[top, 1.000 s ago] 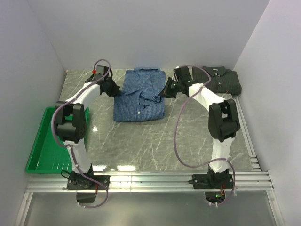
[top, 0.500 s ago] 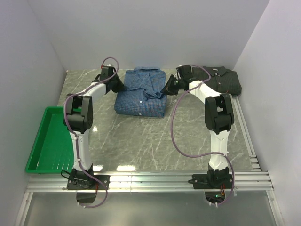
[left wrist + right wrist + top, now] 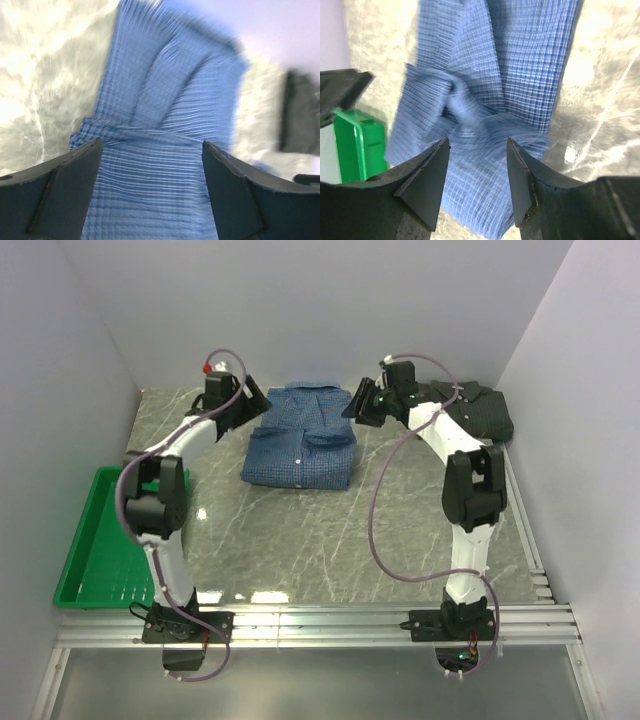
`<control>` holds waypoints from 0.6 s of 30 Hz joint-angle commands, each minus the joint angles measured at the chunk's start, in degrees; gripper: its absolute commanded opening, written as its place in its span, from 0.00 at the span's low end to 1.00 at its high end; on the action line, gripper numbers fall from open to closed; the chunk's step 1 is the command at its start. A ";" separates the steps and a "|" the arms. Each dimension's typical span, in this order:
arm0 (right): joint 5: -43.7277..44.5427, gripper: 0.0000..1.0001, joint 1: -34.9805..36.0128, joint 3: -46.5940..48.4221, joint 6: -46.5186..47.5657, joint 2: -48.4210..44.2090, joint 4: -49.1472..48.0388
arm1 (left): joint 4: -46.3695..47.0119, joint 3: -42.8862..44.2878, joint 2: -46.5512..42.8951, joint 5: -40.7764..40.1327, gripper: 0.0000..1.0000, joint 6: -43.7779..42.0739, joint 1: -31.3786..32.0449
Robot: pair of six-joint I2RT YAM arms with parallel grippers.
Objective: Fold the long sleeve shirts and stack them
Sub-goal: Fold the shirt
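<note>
The blue checked long sleeve shirt [image 3: 300,438] lies partly folded on the marble table at the back centre, collar toward the wall. The dark long sleeve shirt [image 3: 482,410] lies folded at the back right. My left gripper [image 3: 252,403] hovers at the blue shirt's upper left edge, open and empty; the left wrist view shows blurred blue cloth [image 3: 160,125] beyond its gripper [image 3: 152,150]. My right gripper [image 3: 357,405] hovers at the shirt's upper right edge, also open. In the right wrist view the blue shirt [image 3: 470,95] lies beyond the gripper [image 3: 477,150], with nothing held.
A green plastic tray [image 3: 78,558] sits at the table's left edge and also shows in the right wrist view as the tray [image 3: 362,145]. Walls close the back and both sides. A metal rail [image 3: 320,625] runs along the near edge by the arm bases.
Both grippers opened, let go of the blue shirt and rose toward the back wall. The shirt is about as long as before, its released cloth still falling and rumpled across the middle.
</note>
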State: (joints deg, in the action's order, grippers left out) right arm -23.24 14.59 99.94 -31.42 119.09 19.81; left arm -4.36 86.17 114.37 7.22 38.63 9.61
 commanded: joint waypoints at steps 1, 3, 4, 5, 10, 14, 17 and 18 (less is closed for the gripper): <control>4.34 0.57 -0.18 -1.32 3.38 -11.15 -2.32 | 1.91 -0.04 -11.61 -4.13 0.87 -0.22 0.76; 4.70 0.57 0.61 -3.95 3.82 -14.04 -2.67 | -0.11 -0.74 -15.65 -6.16 0.88 -0.57 1.73; 4.96 0.57 0.88 -4.92 4.17 -14.84 -2.76 | -2.04 -1.26 -16.80 -7.04 0.87 -1.10 2.86; 5.14 0.57 1.66 -7.02 4.43 -15.55 -3.02 | -2.84 -2.83 -19.24 -7.05 0.87 -1.36 3.57; 0.67 0.56 4.39 -13.27 5.84 -18.28 -4.78 | -3.73 -12.15 -26.29 -11.87 0.86 -0.58 8.75; -0.83 0.55 7.47 -15.82 6.37 -16.88 -5.83 | 0.74 -21.72 -29.55 -14.26 0.85 0.65 11.31; -1.72 0.55 8.88 -18.45 4.00 -14.59 -9.33 | 1.72 -23.33 -27.02 -14.34 0.85 1.09 12.54; -1.54 0.55 9.05 -19.51 2.43 -13.72 -10.57 | 1.38 -23.33 -26.13 -15.56 0.85 1.01 13.41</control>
State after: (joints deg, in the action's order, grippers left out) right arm -23.49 22.92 82.59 -27.03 103.83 14.02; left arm -4.78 63.42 86.48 -5.02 38.79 21.93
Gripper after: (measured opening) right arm 0.549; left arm 0.851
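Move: My left hand is over the shirt's left side. The near folded edge that I go for has its middle about 18 cm back, 8 cm to the right and 5 cm below; the turned-up hem lies 4 cm back and 8 cm right, the collar end 5 cm ahead and 12 cm right. From my right hand that near edge is some 18 cm back, 12 cm left and 5 cm below, and the folded dark shirt 26 cm to the right, level with it. Fingers already clear of the hem and staying open, I swing both hands in a quick hop back over the folded half towards its near edge: up first (left about 16 cm, right about 10), then down again, drawing my left hand back 12 cm and my right 9. They close in on each other by some 9 cm, tips lifting and then dipping; my right also turns about 10 degrees counter-clockwise. Both end above the cloth, not touching it. ##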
